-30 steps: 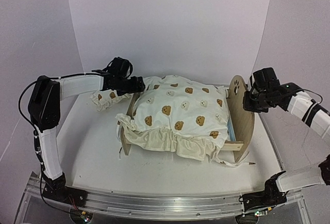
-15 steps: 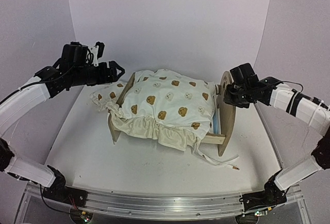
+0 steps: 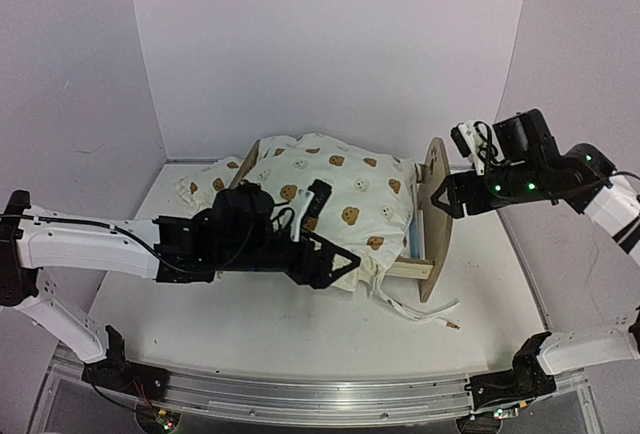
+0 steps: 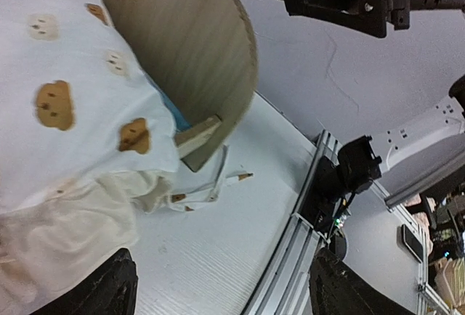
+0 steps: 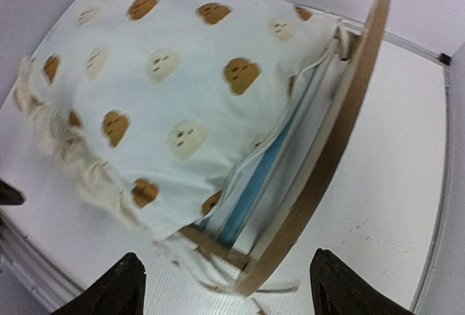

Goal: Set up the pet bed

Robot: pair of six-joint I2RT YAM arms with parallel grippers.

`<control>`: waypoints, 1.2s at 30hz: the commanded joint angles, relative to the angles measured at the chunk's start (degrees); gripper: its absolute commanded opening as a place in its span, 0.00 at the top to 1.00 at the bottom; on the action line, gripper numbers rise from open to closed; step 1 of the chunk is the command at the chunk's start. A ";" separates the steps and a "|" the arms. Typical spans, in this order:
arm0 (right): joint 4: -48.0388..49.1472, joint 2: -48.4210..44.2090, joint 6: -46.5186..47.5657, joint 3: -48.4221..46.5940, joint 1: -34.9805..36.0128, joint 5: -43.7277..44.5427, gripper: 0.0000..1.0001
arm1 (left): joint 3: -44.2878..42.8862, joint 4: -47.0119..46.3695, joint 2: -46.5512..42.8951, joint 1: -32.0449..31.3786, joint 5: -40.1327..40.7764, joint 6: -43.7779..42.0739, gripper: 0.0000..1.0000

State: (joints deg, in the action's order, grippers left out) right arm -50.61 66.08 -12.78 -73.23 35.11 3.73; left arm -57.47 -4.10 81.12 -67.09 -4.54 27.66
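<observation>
The pet bed is a light plywood frame whose rounded right board (image 3: 432,216) stands upright. A cream bear-print cushion (image 3: 335,186) lies over its blue-and-white striped base (image 5: 263,173). My left arm reaches low across the bed's front. Its gripper (image 3: 333,231) is open at the cushion's ruffled front edge, and its fingers (image 4: 109,286) have nothing between them. My right gripper (image 3: 453,171) hovers open just above and right of the right board (image 5: 341,133), apart from it, with nothing held between its fingertips (image 5: 340,286). The left wrist view shows the board (image 4: 196,46) and cushion (image 4: 65,112).
A small matching bear-print pillow (image 3: 205,186) lies behind the bed's left end. Loose cushion ties (image 3: 425,312) trail on the table in front of the right board, also seen as ties (image 4: 211,188). White walls close in the back and sides. The metal rail (image 3: 320,394) runs along the near edge.
My right gripper has opened and drawn back off the right board. My left arm has swung from high at the back left down across the bed's front. The bed has slid left.
</observation>
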 commanded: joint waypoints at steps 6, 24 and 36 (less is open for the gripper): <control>6.27 -8.17 -3.48 17.20 15.28 -13.79 0.32 | -2.20 -9.66 3.84 -4.96 3.96 -3.53 0.18; 34.40 14.12 -4.95 33.25 27.89 23.87 0.42 | 5.33 -13.92 -1.34 -6.91 10.43 0.86 0.17; 34.08 14.59 -4.91 30.68 27.85 26.61 1.00 | 7.29 -13.83 -4.31 -6.87 11.69 -0.43 0.16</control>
State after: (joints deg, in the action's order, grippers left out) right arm -15.33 86.02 -17.39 -39.46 62.78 27.20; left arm -50.11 -15.35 78.91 -73.84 5.82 28.38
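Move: The cover's ruffled corner, where the ties begin, lies about 6 cm back, 8 cm left and 24 cm below the right hand. From that hand, the headboard's middle is roughly 4 cm ahead, 3 cm right and 15 cm down; the loose ties lie some 12 cm back and 1 cm right, 27 cm down. For the left hand, that ruffled corner is about 5 cm ahead, 6 cm right and 21 cm down. Down some 24 cm in a bowed path, the right hand swings back and left past the headboard's near end, then comes forward again while sinking to the cover's ruffled corner; its left side dips about 20 degrees and its fingers shut, pinching the cloth by the ties. The left hand, still open and empty, jogs back and right a little, then drifts left again. ##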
